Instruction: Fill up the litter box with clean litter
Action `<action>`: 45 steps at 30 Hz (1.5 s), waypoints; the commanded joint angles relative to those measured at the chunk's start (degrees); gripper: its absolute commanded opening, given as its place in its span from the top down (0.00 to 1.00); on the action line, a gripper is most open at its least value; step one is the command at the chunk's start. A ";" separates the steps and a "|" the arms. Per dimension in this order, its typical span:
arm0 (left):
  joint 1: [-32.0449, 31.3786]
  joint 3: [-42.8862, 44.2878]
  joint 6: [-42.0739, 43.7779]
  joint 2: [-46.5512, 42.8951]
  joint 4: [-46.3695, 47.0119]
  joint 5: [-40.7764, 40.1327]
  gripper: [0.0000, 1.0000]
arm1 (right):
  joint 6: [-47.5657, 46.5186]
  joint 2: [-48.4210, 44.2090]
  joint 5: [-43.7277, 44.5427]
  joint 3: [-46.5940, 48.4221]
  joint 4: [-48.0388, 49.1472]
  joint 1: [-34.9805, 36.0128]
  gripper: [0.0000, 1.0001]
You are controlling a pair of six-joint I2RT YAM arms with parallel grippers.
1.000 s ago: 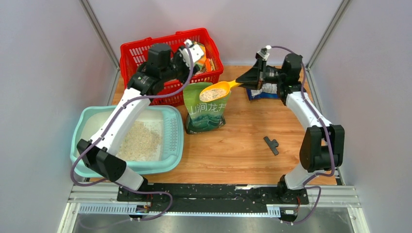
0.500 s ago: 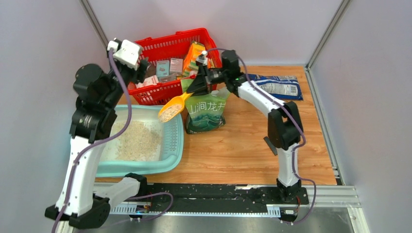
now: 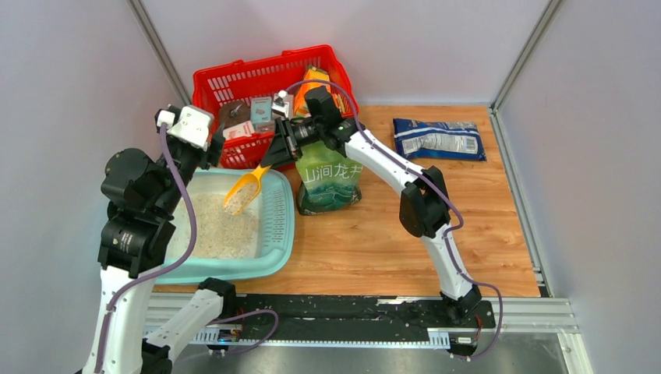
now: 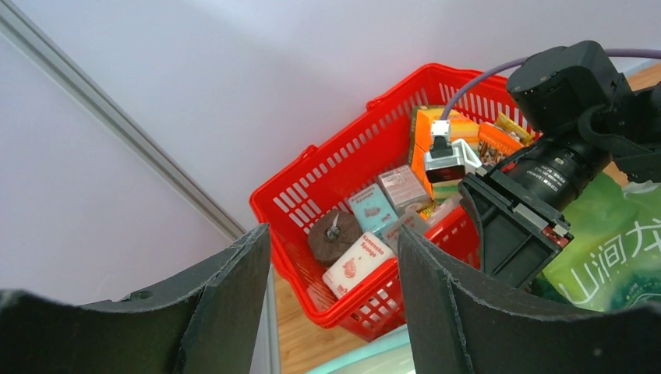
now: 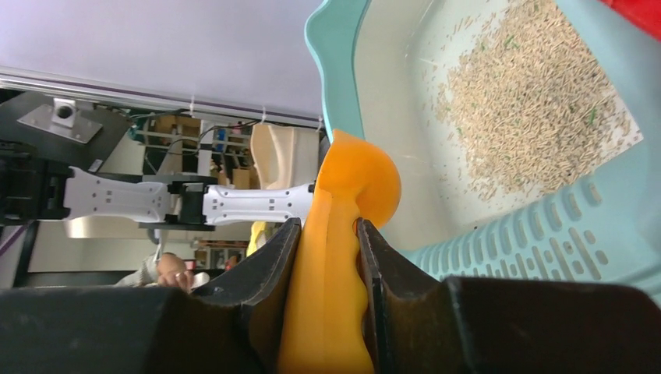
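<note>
The pale teal litter box (image 3: 277, 248) sits at the table's front left, with a heap of clean litter (image 3: 212, 231) on its white floor. My right gripper (image 3: 274, 153) is shut on the handle of an orange scoop (image 3: 242, 190), which tilts down over the box near the grille ledge (image 3: 278, 210) with grains in its bowl. In the right wrist view the scoop (image 5: 352, 181) is clamped between both fingers (image 5: 265, 265), above the litter (image 5: 538, 101) and the box rim (image 5: 335, 62). My left gripper (image 4: 334, 234) stands open and empty, raised beside the box's far left corner.
A red mesh basket (image 3: 212, 83) full of small packages stands behind the box, also in the left wrist view (image 4: 290, 184). A green printed bag (image 3: 332, 185) stands upright just right of the box. A dark blue packet (image 3: 439, 139) lies at the back right.
My right arm swung left, carrying the filled scoop from above the green bag to over the litter box and tipping it down. The left arm drew back to the left.
</note>
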 commanded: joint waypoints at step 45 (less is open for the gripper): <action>0.87 -6.10 -2.89 -1.76 4.80 9.65 0.32 | -37.40 -0.90 28.44 14.88 -20.09 0.68 1.00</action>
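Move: The scoop, already held loaded in the right gripper, has its bowl roughly 11 cm left and 4 cm back of that hand, a little lower. The litter bed in the litter box lies about 18 cm left, 6 cm back and 25 cm below the hand. The red basket's middle is some 25 cm ahead and 4 cm left, the litter bag about 13 cm right and 3 cm ahead. From the left hand, the bed is 5 cm left, 1 cm back and 46 cm below. Keep the right gripper shut on the scoop handle and carry it forward about 7 cm towards the basket, sinking some 4 cm, while rolling the scoop's open top back towards the base by about 30 degrees and dipping its tip to pour over the litter box. Ease the empty left gripper slightly right and down. ##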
